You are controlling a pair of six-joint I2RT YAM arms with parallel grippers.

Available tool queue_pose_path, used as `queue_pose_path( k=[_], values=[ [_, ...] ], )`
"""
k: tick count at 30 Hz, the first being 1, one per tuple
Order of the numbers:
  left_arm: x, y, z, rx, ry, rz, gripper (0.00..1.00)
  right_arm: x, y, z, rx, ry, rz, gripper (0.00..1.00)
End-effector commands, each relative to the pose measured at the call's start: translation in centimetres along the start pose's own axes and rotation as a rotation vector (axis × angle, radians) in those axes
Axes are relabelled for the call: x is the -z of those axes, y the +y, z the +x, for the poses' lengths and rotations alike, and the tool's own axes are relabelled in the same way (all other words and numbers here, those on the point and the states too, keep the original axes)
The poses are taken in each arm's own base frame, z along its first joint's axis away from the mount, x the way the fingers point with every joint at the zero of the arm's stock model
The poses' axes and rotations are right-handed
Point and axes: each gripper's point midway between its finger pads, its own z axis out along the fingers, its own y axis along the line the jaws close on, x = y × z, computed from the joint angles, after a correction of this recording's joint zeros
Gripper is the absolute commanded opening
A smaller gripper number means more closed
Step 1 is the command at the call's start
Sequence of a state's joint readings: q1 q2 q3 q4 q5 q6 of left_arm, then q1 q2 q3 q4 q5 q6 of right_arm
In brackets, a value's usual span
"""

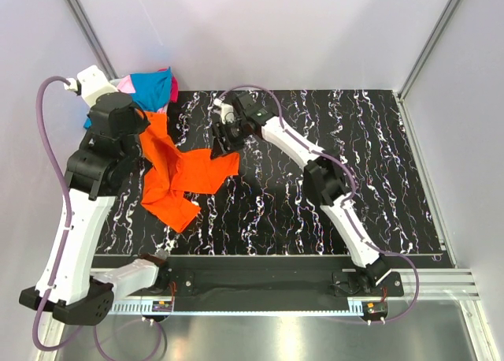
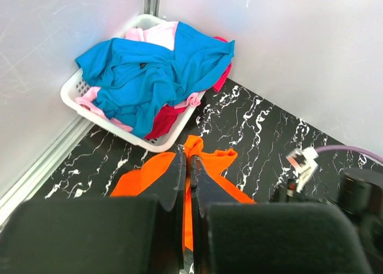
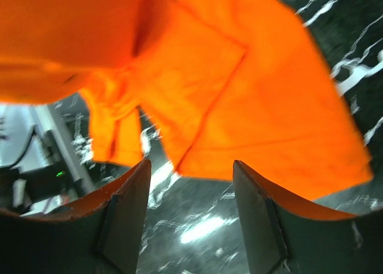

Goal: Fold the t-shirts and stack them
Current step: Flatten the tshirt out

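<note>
An orange t-shirt [image 1: 185, 176] lies crumpled on the black marbled table, its upper part lifted toward the left arm. My left gripper [image 2: 188, 166] is shut on a fold of the orange t-shirt [image 2: 206, 160] and holds it up near the basket. My right gripper [image 1: 222, 136] is open and empty, just above the shirt's right edge; the orange cloth [image 3: 239, 88] fills the right wrist view beyond its fingertips [image 3: 191, 166]. Teal-blue [image 2: 149, 70], pink [image 2: 158, 33] and red [image 2: 167, 115] t-shirts lie heaped in the basket.
The white slatted basket [image 2: 78, 91] stands in the back left corner against the walls, also in the top view [image 1: 126, 85]. The black marbled table [image 1: 354, 156] stretches to the right. A metal rail runs along the near edge [image 1: 315, 298].
</note>
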State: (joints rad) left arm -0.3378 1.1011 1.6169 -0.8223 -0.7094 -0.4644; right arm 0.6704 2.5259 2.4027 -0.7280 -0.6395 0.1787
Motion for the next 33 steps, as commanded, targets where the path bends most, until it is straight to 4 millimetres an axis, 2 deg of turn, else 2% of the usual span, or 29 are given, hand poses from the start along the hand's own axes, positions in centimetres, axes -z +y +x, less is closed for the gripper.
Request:
queue_pose_path(
  k=[1, 3, 7, 12, 18, 23, 28, 33],
  values=[
    [0.6, 0.9, -0.6, 0.05, -0.028, -0.025, 0.0, -0.8, -1.4, -0.5, 0.034, 0.002, 0.043, 0.64],
    [0.9, 1.2, -0.1, 0.05, -0.014, -0.023, 0.0, -1.1, -1.8, -1.4, 0.052, -0.027, 0.051, 0.64],
    [1.2, 1.2, 1.0, 0.05, 0.023, -0.001, 0.0, -3.0, -2.8, -0.9, 0.045, -0.031, 0.026, 0.64],
    [1.4, 1.0, 2.4, 0.049, 0.063, 0.032, 0.0, -4.9, -2.6, -1.1, 0.043, -0.07, -0.028, 0.62],
    [1.9, 1.6, 2.2, 0.044, 0.061, 0.019, 0.0, -6.8, -0.8, -1.6, 0.051, -0.106, -0.121, 0.61],
    [2.5, 2.5, 2.1, 0.051, 0.058, -0.004, 0.0, -8.9, 0.0, -1.0, 0.055, -0.11, -0.19, 0.61],
    [2.8, 2.9, 2.6, 0.042, 0.081, -0.012, 0.0, -10.7, -0.6, 0.0, 0.051, -0.106, -0.198, 0.61],
    [2.8, 3.1, 3.3, 0.043, 0.099, -0.016, 0.0, -11.5, -1.1, 0.4, 0.061, -0.11, -0.181, 0.6]
  ],
)
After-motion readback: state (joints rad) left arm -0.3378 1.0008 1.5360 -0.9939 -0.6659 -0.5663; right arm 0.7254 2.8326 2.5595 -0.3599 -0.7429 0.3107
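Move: Some 7 cm to the right hand's left, 3 cm nearer the base and about 9 cm below it, lies the middle of the orange t-shirt's right flap. The shirt's lower panel is around 9 cm farther left of that flap and 13 cm nearer; the basket stands 28 cm left and 17 cm ahead of the right hand. From the left hand, holding the shirt's upper end high, the flap is about 7 cm ahead, 15 cm right and 40 cm down. Sinking first, then reaching left, the open right hand goes about 7 cm down and 7–8 cm left over the t-shirt's right flap, its fingers tipping up some 10 degrees towards level and staying open. The shut left hand keeps its hold on the shirt's upper end, easing roughly 4 cm down and 4 cm back. ##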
